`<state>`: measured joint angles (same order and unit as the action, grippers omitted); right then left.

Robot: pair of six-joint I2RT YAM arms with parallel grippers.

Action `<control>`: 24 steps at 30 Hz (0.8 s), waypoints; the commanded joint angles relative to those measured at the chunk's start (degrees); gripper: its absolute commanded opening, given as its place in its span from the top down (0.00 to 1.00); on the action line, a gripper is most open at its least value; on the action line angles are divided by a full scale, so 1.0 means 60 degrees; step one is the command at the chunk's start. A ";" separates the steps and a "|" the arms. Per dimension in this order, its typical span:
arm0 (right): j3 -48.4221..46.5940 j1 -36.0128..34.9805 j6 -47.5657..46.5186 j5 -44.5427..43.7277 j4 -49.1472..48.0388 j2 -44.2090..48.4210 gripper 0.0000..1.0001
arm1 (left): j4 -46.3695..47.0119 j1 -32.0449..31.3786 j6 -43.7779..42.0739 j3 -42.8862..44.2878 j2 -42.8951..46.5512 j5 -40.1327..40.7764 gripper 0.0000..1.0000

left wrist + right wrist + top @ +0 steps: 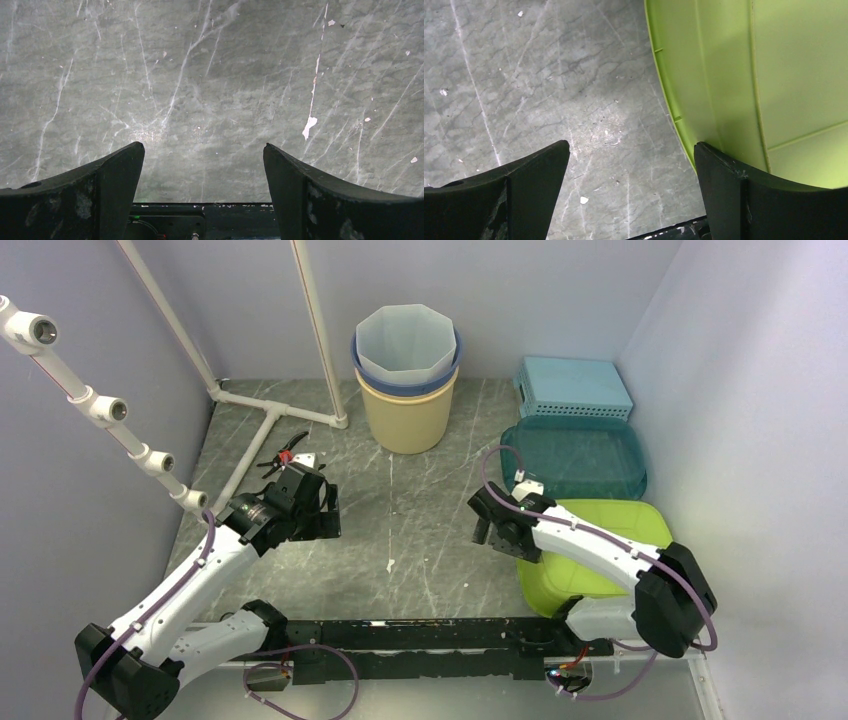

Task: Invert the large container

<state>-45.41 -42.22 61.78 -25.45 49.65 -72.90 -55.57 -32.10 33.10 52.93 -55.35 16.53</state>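
The large container [600, 525] is a lime-green plastic tub lying on the table at the right front, and I cannot tell which way up it lies. In the right wrist view its rim and ribbed wall [774, 75] fill the upper right. My right gripper [490, 525] hovers open at the tub's left edge. There its jaws [631, 145] stand wide, the right fingertip over the rim and bare table between them. My left gripper [318, 510] is far off at the left. It [204, 147] is open over bare stone and holds nothing.
A stack of buckets [407, 370] stands at the back centre. A teal tray [575, 455] and a light blue basket [573, 387] lie behind the green tub. A white pipe frame [270, 410] and a small red-handled tool [285, 452] are at the left.
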 commanded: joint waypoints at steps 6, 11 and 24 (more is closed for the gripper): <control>0.0147 0.0225 -0.0282 -0.0586 0.0626 0.0029 0.00 | 0.0099 0.0032 -0.0053 0.0071 0.0171 0.0079 0.06; -0.0032 0.0174 -0.0900 -0.0326 0.0336 0.0356 0.00 | 0.0081 0.0036 -0.0027 0.0069 0.0202 0.0127 0.06; -0.0497 -0.0391 -0.2621 0.1713 -0.3112 0.2575 0.00 | 0.0025 0.0040 0.0035 0.0087 0.0192 0.0255 0.06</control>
<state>-45.08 -44.45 50.39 -18.06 40.16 -59.35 -55.59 -32.10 33.17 52.93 -55.24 16.86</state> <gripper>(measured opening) 0.997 0.943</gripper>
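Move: The large green container already lies upside down, its middle about 18 cm to the right of the right gripper and 3 cm back, at nearly its height; its left wall stands right beside that gripper's right finger. The teal container is some 17 cm ahead and 14 cm right, with the blue basket roughly 15 cm beyond it. From the left gripper, the green container lies about 56 cm right, 4 cm back and 10 cm below. Ease the wide-open right gripper barely a centimetre farther right, its outer finger against the green container's left wall, and hold it there briefly. Then bring it up about 6 cm and left some 5 cm, clear of the wall and over the bare table, rolling its left side up, tipping the fingers outward and turning back counter-clockwise about 15 degrees. ##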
